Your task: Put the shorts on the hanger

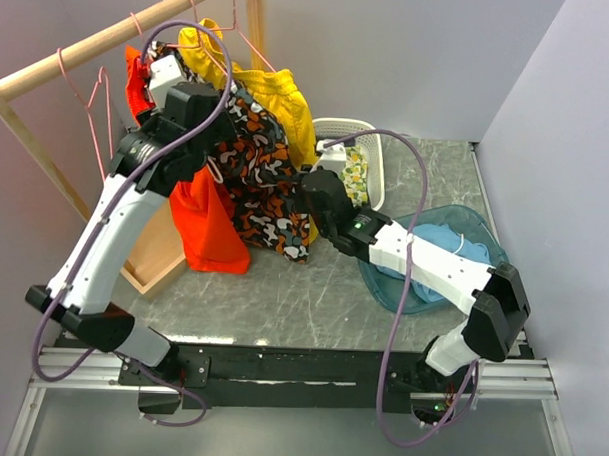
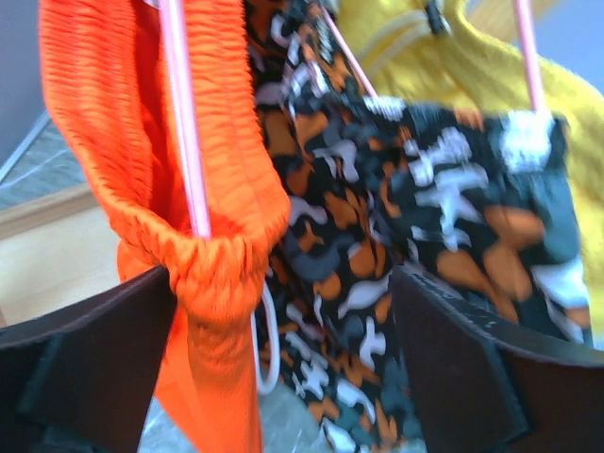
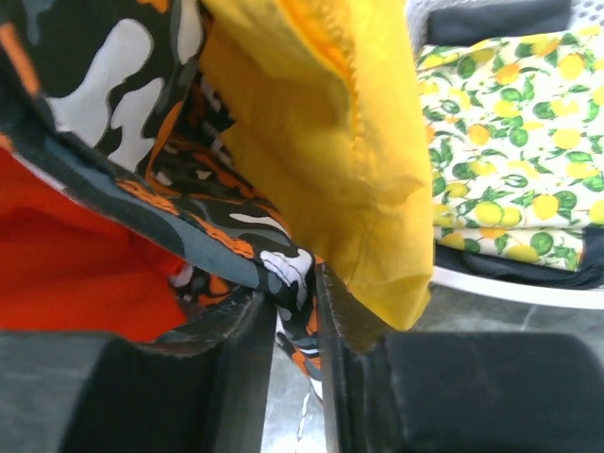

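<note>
The orange-red shorts [image 1: 207,225] hang by their gathered waistband [image 2: 104,123] from a thin pink hanger [image 2: 184,123] on the wooden rail [image 1: 91,45]. Their white cord [image 2: 267,349] dangles below. My left gripper [image 2: 283,311] is up at the rail, jaws wide open; the waistband's lower fold brushes the left finger and nothing is gripped. My right gripper [image 3: 293,293] reaches in from the right at the hem of the camouflage shorts [image 1: 261,176]. Its jaws stand a narrow gap apart, with a fold of camouflage fabric [image 3: 293,274] lying between them. Orange-red cloth [image 3: 66,274] shows behind.
Yellow shorts [image 1: 279,97] hang behind the camouflage pair. An empty pink hanger [image 1: 94,101] hangs further left on the rail. A white basket [image 1: 372,150] holds lemon-print cloth [image 3: 510,113]. A teal tub [image 1: 484,234] with blue cloth sits under the right arm. A wooden base [image 1: 153,258] lies below the rail.
</note>
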Tool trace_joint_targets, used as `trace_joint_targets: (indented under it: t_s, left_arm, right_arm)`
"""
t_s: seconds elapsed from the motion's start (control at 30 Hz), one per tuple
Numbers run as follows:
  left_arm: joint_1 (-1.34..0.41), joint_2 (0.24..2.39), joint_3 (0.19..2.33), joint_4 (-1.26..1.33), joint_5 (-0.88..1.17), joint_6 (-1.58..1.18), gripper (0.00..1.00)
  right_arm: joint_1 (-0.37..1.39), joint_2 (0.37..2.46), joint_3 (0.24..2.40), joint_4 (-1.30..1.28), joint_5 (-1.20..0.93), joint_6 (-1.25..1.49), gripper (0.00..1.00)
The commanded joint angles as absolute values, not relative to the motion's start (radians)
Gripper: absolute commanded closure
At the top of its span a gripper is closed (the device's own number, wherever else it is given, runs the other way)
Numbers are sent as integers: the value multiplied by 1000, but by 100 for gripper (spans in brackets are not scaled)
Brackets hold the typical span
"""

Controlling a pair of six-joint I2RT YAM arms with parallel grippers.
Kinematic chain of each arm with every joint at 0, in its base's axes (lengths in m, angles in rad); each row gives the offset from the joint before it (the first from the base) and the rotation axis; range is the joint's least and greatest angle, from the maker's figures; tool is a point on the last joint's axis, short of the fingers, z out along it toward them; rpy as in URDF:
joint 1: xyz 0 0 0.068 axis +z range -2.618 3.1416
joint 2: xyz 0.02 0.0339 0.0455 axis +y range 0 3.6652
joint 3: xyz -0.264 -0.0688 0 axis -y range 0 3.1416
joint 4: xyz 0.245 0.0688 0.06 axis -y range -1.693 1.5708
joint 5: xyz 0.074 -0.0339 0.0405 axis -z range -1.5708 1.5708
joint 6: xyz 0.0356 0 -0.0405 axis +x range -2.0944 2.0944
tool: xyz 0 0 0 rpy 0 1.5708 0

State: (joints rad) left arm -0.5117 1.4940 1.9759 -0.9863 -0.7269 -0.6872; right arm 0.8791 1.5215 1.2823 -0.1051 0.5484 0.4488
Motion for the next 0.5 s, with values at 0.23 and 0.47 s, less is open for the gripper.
trace_joint_targets:
  t_s: [0.23,0.47]
  left_arm:
    - [-511,1299,1919,-950,-442,-583,3]
    - [-518,1212,1911,-945,-325,-545,4]
  right_arm:
    - [882,1405,1236,-86,379,468,45]
    - [884,1355,1212,-112,334,471,33]
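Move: The orange shorts hang just off the left hand, their middle about 5 cm to its left and 15 below; the patterned shorts hang some 6 cm ahead, 8 right and 12 below. The right hand is at the patterned shorts' edge, their middle roughly 9 cm left, 3 ahead and 3 above. From that hand, the yellow shorts are about 7 cm ahead, 3 left and 3 up; the basket is 13 ahead, 12 right and 20 below. Open left hand draws back and up some 8 cm; right spreads fingers, backing 3 cm from patterned shorts. ##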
